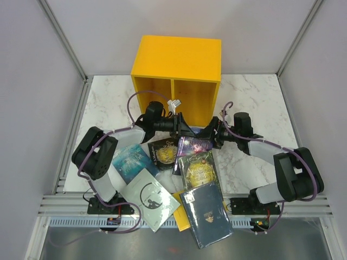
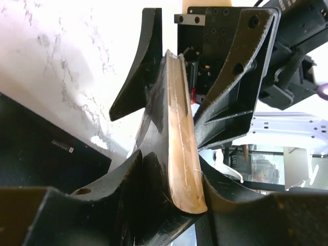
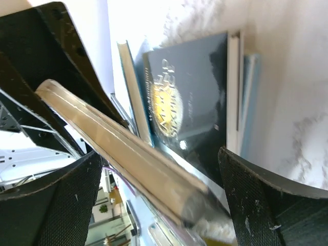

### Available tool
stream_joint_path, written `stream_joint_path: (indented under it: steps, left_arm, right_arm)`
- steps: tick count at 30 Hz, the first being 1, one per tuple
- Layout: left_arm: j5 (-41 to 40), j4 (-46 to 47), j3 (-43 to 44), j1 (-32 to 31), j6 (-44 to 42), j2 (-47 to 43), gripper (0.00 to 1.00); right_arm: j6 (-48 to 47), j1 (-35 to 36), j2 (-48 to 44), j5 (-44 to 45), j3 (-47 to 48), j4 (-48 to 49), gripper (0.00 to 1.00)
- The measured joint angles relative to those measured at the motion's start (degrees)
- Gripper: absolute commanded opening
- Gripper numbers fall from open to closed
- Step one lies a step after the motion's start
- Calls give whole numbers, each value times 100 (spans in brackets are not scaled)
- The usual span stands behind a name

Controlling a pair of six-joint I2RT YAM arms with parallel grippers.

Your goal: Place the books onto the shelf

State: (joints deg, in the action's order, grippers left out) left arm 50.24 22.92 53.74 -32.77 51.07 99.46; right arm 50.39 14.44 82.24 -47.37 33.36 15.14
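A purple-covered book [image 1: 194, 145] stands tilted on edge in front of the yellow shelf [image 1: 179, 54], between both grippers. My left gripper [image 2: 171, 171] is shut on it, with one finger pressed against each cover. In the top view, my left gripper [image 1: 186, 130] reaches the book from the left. My right gripper [image 1: 209, 134] comes from the right and stands open. In the right wrist view the book [image 3: 118, 148] lies diagonally inside the wide gap of my right gripper [image 3: 159, 169]. The shelf's two compartments look empty.
Other books lie flat near the arm bases: teal [image 1: 130, 162], black with gold lettering [image 1: 164, 153], dark green-gold [image 1: 199, 169], pale grey [image 1: 149, 197], navy [image 1: 209, 214] and yellow [image 1: 182, 215]. A white part on my left gripper's wrist is in front of the shelf's mouth.
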Motion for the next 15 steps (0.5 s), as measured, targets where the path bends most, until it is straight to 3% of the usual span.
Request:
stream_joint_path:
  steps: [8,9,10,11,12,14,15]
  left_arm:
    - [-33,-87,0,-20,-90,2,2]
    - [-37,-87,-2,-20,-94,2,43]
    - [-76,-260,2,-20,-280,-7,45]
    - [-101,-684,9,-22,-553,-74,44]
    - [-103,-815,7,-22,-623,-98,38]
    - [-140,-1250,-33,-26,-953,-184,6]
    - [-240,-1408,-42,-26,-1130,-205,2]
  right_arm:
    - [-184,-133,-70,15,0,-584,95]
    - [-219,-205,-101,15,-2,-667,95]
    - [-245,-306,-131,15,-4,-732,95]
    - [-271,-407,-153,46,-13,-765,95]
    - [-295,-525,-164,74,-24,-811,95]
    - [-339,-726,-168,122,-50,-876,95]
    - [-363,-811,-166,140,-74,-907,94]
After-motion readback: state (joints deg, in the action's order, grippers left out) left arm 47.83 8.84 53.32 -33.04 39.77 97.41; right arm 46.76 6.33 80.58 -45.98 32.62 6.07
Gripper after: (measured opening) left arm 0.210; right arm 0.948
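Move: The purple book already stands tilted between the left fingers, its middle roughly 6 cm back, 3 cm right and 5 cm below the left hand. From the right hand, that middle is about 6 cm back, 6 cm left and 2 cm below. Counted from the left hand, the black book lies about 8 cm back and 9 cm left, the yellow-green book some 14 cm back and 5 cm right, both about 12 cm below. Left fingers close on the purple book while sinking 3 cm; the open right hand withdraws about 5 cm rightward. ##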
